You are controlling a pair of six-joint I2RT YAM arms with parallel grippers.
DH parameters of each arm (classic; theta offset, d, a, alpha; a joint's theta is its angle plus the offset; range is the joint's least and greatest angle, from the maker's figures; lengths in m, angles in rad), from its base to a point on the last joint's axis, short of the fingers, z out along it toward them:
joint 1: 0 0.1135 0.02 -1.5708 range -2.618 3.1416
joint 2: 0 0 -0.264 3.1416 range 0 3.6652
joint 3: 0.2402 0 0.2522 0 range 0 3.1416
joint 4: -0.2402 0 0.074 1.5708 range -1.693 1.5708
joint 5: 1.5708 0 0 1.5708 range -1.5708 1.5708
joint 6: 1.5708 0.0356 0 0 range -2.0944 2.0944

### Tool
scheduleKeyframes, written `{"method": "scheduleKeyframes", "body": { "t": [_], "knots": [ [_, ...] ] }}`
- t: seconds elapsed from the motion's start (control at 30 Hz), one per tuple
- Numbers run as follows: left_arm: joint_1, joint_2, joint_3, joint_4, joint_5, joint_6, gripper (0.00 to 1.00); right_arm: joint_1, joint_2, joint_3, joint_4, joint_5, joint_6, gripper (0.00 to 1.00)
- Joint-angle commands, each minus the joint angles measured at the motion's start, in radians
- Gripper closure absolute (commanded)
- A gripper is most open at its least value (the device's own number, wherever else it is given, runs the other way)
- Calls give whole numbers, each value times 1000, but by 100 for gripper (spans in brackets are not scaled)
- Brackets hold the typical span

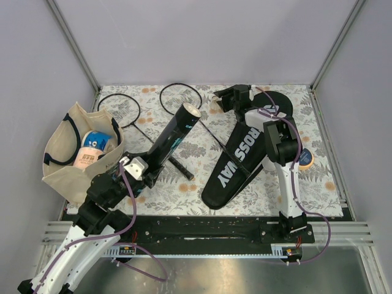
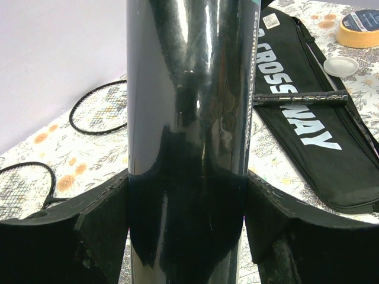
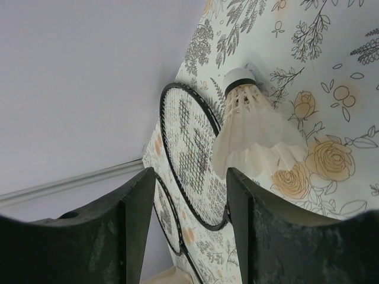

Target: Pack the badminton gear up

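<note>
My left gripper [image 1: 144, 171] [image 2: 186, 183] is shut on the long black tube [image 1: 173, 138] [image 2: 189, 89] and holds it tilted, its open end up toward the back. Both racquets lie on the mat, their heads [image 1: 119, 110] [image 1: 180, 98] at the back left. One handle [image 2: 299, 99] rests across the black "CROSSWAY" cover [image 1: 245, 153] [image 2: 320, 112]. My right gripper [image 1: 236, 98] [image 3: 189, 174] is open at the back of the mat with nothing between its fingers. A white feather shuttlecock [image 3: 254, 127] lies just beyond its right fingertip, next to a racquet head [image 3: 192, 154].
A beige tote bag [image 1: 70, 153] with items inside stands at the left edge. A tape roll [image 1: 304, 159] [image 2: 361, 28] sits right of the cover, with a small white lid [image 2: 340, 66] near it. Grey walls enclose the floral mat [image 1: 184, 184].
</note>
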Motion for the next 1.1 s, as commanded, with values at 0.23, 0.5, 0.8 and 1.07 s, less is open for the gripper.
{"method": "scheduleKeyframes", "body": {
  "t": [0.23,0.5,0.8,1.07],
  "knots": [
    [1,19,6,112,-24,3,74,-3,118,150,-57,80,76,40],
    [1,23,4,109,-27,7,74,-3,156,200,-25,74,35,71],
    [1,23,3,98,-33,10,74,-23,-1,65,40,8,-86,95],
    [1,26,6,89,-1,7,74,-99,-239,-170,144,-199,-202,97]
  ]
}}
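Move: The shuttlecock lies just beyond my right hand, about 4 cm ahead, 2 cm to the left and some 5 cm below. Left of it is the nearer racket's head, roughly 17 cm left of this hand, 6 cm ahead and 7 cm below; the middle of the black racket bag is about 18 cm back, 11 cm to the right and 8 cm below. From my left hand, the shuttlecock is some 46 cm ahead, 20 cm to the right and 19 cm below. I sink my open right hand about 5 cm, easing 2–3 cm forward onto the shuttlecock, and shut the fingers on the edge of its feather skirt, the cork pointing away from me. Then I lift it about 4–5 cm, drawing back some 4 cm and a little to the right. My left hand keeps its hold on the slanted tube. ##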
